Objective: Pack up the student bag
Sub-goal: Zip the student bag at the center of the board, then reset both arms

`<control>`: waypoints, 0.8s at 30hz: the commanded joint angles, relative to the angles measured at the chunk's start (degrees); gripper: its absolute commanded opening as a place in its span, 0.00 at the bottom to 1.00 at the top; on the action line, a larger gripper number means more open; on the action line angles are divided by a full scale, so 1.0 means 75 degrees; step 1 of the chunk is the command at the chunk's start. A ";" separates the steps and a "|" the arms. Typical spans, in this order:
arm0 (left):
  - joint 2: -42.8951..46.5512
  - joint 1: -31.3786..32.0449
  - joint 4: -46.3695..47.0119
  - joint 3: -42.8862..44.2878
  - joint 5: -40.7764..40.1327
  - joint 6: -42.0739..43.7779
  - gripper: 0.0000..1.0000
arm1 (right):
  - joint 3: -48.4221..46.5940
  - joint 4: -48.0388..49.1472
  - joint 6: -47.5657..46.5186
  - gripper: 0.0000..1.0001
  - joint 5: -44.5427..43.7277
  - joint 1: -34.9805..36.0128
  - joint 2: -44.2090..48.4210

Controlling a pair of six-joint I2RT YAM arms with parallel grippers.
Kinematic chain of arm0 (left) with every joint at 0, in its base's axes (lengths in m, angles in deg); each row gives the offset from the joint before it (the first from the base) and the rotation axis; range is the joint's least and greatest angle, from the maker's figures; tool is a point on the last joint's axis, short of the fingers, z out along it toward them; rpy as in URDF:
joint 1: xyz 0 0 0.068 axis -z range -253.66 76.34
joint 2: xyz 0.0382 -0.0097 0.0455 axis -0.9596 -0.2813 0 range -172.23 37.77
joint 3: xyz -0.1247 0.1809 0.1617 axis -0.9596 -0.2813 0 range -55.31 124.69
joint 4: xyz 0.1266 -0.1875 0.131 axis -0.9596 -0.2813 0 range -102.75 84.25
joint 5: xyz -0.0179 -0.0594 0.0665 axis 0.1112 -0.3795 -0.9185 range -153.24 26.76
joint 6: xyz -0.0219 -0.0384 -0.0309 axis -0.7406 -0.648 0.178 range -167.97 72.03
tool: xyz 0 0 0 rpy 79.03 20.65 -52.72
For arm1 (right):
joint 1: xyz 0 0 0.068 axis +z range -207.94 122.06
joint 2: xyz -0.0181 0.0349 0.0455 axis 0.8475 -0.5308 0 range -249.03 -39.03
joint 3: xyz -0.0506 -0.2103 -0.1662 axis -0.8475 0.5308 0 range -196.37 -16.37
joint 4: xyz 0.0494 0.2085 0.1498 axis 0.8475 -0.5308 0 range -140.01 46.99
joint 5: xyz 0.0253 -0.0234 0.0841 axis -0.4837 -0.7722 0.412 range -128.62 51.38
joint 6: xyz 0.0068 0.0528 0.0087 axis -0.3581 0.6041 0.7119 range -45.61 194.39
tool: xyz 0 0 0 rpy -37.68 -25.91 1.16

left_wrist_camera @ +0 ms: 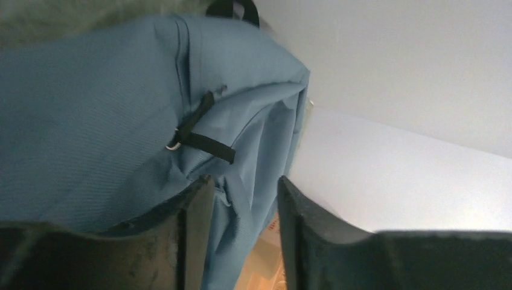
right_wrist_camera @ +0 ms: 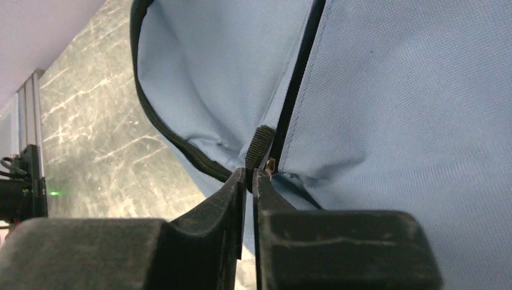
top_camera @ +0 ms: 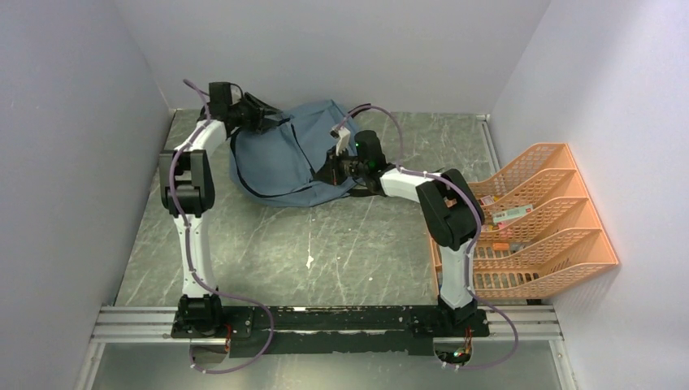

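Note:
The student bag is a grey-blue fabric backpack with black zippers, slumped at the back of the table. At the bag's upper left corner, my left gripper stands open. In the left wrist view a loose fold of the bag's fabric hangs between the parted fingers without being pinched. My right gripper is at the bag's right side. In the right wrist view it is shut on a black webbing zipper tab where two zipper lines meet.
An orange plastic mesh tray rack stands at the right wall, with small boxes on its tiers. White walls close in the left, back and right. The grey marbled tabletop stretches between the bag and the arm bases.

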 commanded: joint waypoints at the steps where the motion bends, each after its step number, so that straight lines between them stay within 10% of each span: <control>1: 0.0772 -0.0364 0.0226 0.0421 -0.0445 0.1106 0.54 | 0.0200 -0.0595 0.0161 0.18 -0.0085 0.0095 0.0733; 6: 0.1961 -0.0376 -0.0448 -0.0051 -0.1187 0.2416 0.91 | 0.0437 -0.0582 0.0262 0.35 -0.1069 0.0070 0.1525; 19: 0.6027 0.0280 -0.1487 -0.3078 -0.4249 0.5817 0.98 | 0.1290 -0.1941 0.1367 0.46 -0.5260 0.0047 0.4401; 24: 0.8038 0.1160 -0.1193 -0.4484 -0.4806 0.7074 0.98 | 0.1820 -0.2570 0.1092 0.64 -0.6427 0.0051 0.5856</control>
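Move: The zip pull is still between the right fingertips. The zip's far end with its black tab lies about 17 cm ahead of that hand and 8 cm left; the black side strap some 4 cm back and 14 cm right. From the left hand, already parting, the tab is about 3 cm ahead, 3 cm right and slightly below; the zip pull about 17 cm back and 11 cm right. Right hand opens off the zip pull, rising 15 cm and swinging right; left opens wider, rising and drawing back. ##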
